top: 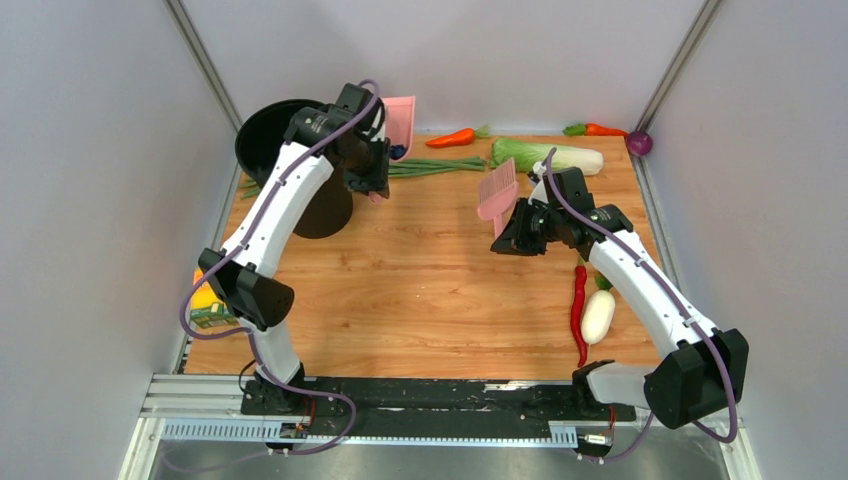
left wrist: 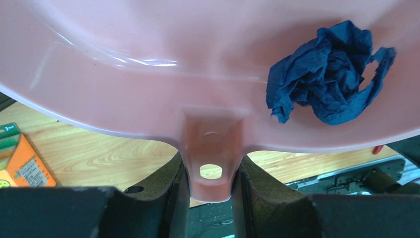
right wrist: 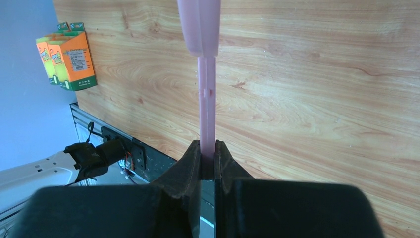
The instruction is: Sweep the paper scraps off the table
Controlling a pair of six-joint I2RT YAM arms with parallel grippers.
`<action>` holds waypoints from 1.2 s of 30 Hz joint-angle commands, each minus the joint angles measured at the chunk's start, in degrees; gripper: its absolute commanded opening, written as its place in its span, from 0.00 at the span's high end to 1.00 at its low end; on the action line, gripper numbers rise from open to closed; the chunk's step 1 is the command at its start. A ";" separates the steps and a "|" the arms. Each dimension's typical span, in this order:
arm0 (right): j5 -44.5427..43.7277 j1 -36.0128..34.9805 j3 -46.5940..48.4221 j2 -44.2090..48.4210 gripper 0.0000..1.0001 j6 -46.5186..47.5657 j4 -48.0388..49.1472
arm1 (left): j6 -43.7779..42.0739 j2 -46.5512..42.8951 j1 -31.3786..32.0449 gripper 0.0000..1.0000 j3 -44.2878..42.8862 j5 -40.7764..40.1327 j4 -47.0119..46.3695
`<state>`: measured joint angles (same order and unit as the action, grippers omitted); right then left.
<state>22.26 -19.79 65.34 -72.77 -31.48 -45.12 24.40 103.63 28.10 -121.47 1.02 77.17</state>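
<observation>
My left gripper (left wrist: 210,174) is shut on the short handle of a pink dustpan (left wrist: 148,64), which it holds up beside the black bin (top: 268,140). A crumpled navy-blue wad of paper scraps (left wrist: 327,74) lies in the pan, seen from above as a blue speck (top: 398,152). My right gripper (right wrist: 208,154) is shut on the thin handle of a pink brush (top: 497,190), which it holds above the table (top: 420,290) with the head pointing to the far side. No scraps show on the bare wood.
A carrot (top: 452,138), green onions (top: 430,168), a cabbage (top: 548,156), a second carrot (top: 600,129) and a purple onion (top: 640,143) lie along the far edge. A red chili (top: 578,310) and white radish (top: 598,315) lie near my right arm. Orange boxes (right wrist: 67,54) stand at the left edge.
</observation>
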 commanded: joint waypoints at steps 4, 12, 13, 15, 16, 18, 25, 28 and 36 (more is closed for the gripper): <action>1.38 0.19 1.19 0.79 1.00 0.02 2.32 | 1.87 -2.65 -6.99 1.00 -2.28 9.25 -2.72; 1.47 0.28 0.14 0.97 1.00 0.37 2.41 | 3.37 -2.65 -13.23 1.00 -4.04 14.62 -5.18; 1.47 0.28 0.05 0.97 1.00 0.28 2.41 | 3.63 -2.74 -13.85 1.00 -4.12 15.59 -5.36; 1.38 0.19 0.05 0.97 1.00 0.37 2.41 | 4.07 -2.74 -15.61 1.00 -4.48 16.38 -6.06; 1.38 0.19 -0.04 1.05 1.00 0.37 2.41 | 4.07 -2.74 -17.01 1.00 -4.39 16.91 -6.24; 1.29 0.28 -0.30 0.97 1.00 0.46 2.41 | 4.86 -2.74 -19.21 1.00 -4.13 19.54 -7.55; 0.94 0.28 -1.27 1.49 1.00 0.81 2.50 | 8.20 -2.64 -24.83 1.00 -5.36 25.96 -11.42; 0.59 0.28 -1.62 1.93 1.00 0.72 2.58 | 10.30 -3.17 -27.30 1.00 -3.08 30.78 -13.26; 0.33 0.19 -2.24 2.11 1.00 0.72 2.76 | 19.96 -5.19 -31.70 1.00 2.28 41.95 -27.91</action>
<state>22.59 -19.79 63.40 -72.49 -31.42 -45.04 37.32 102.67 -2.20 -121.38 34.74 61.65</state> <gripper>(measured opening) 0.099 0.379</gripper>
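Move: The left hand holds the dustpan, a paper scrap in it some 8 cm ahead and 4 cm right of the hand, about level. The bin's mouth lies about 15 cm left, 11 cm ahead and slightly below. On the table some 26 cm down, the spring onions' middle is 19 cm ahead and 5 cm left; the carrot is 28 cm ahead, 16 cm right. From the right hand, the bin's mouth is about 39 cm left, 19 cm ahead, 5 cm up. Keeping its pinch on the dustpan handle, the left hand carries the pan left and forward over the bin's near right rim, about 10 cm left and 9 cm forward, rising some 7 cm, mostly in the second half. All the while the wrist rolls the pan's left side down, some 35 degrees, and swings it about 20 degrees counter-clockwise. ##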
